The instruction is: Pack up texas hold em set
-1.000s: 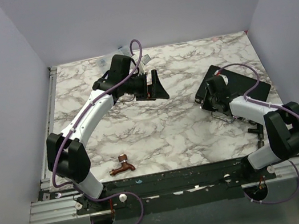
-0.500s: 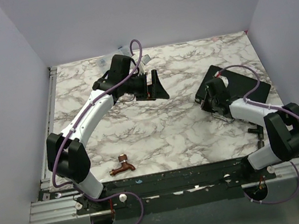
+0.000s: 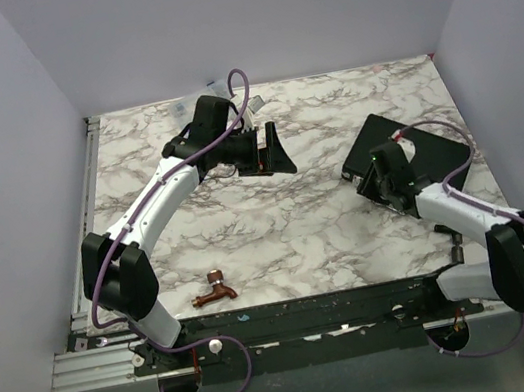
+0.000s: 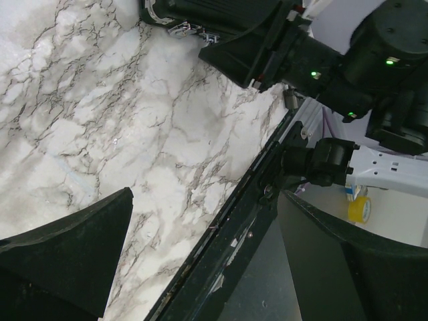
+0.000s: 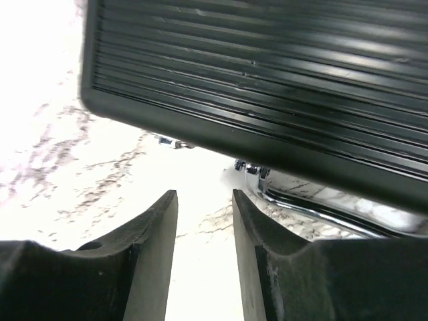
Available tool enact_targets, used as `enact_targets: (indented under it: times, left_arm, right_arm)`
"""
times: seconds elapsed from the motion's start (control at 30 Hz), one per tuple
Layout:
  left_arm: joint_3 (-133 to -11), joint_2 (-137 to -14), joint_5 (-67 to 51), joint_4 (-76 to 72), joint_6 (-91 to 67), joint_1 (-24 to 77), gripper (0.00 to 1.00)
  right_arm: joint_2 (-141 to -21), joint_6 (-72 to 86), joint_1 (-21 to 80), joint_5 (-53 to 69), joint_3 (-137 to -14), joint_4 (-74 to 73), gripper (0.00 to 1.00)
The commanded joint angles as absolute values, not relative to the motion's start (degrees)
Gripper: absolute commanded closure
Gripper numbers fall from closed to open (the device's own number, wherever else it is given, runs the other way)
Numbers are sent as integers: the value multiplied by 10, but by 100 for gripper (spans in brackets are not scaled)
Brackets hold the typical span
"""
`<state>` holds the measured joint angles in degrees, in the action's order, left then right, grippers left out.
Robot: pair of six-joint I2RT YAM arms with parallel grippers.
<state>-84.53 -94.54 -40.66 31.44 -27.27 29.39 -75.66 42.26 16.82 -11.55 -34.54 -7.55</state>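
Observation:
The texas hold em set shows as a black hard case, lid down, at the right of the marble table. Its ribbed black shell fills the top of the right wrist view, with the silver handle and a latch along its near edge. My right gripper sits at the case's near-left edge; in its own view the right gripper is open with only bare table between the fingers. My left gripper hangs open over the table's middle back, holding nothing. Chips, cards and discs are hidden.
A copper faucet lies near the front edge on the left. Something pale and clear pokes out behind the left arm at the back. The left wrist view shows the table's black front rail and the right arm.
My right gripper has gone from shut to open at the case's handle edge, and its elbow has swung down to the right. The left arm has not moved.

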Motion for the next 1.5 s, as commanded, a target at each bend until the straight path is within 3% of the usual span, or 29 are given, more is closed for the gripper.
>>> enact_targets:
  times: [0.0, 0.17, 0.4, 0.53, 0.8, 0.97, 1.07, 1.47]
  left_arm:
    - [-860, -935, -413, 315, -266, 299, 11]
    - [-860, -934, -414, 315, -266, 299, 11]
    - [-860, -931, -420, 313, -269, 301, 11]
    - [-860, -925, -429, 309, -273, 301, 11]
    - [-854, -924, -447, 296, -283, 303, 11]
    - [-853, -932, -455, 294, -287, 303, 11]
    - [-851, -931, -458, 291, -289, 303, 11]
    - [-853, -931, -456, 293, -287, 303, 11]
  right_arm:
    - [-678, 414, 166, -177, -379, -143, 58]
    - [-622, 479, 149, -252, -395, -260, 57]
    - [-564, 589, 46, -290, -398, -432, 66]
    - [-541, 691, 35, -332, -390, -530, 69]
    - [-537, 710, 34, -397, -398, -528, 71]
    - [-555, 721, 31, -396, -398, -517, 87]
    - [-562, 726, 27, -390, -389, -508, 91]
    - [-583, 746, 11, -350, -342, -474, 93]
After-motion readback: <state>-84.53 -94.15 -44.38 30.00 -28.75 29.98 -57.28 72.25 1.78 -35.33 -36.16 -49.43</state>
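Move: The case's right latch lies about 10 cm back and 16 cm to the right of the right hand, roughly 1 cm lower. The handle's middle is about 5 cm back and 6 cm right of this hand; the closed case's middle some 4 cm ahead and 11 cm right. The black tool lies about 16 cm back and 18 cm right. From the left hand that latch is about 34 cm right, 17 cm back and 20 cm below. Right hand hops up, then about 19 cm right and back towards the right latch, turning clockwise, fingers closing. ##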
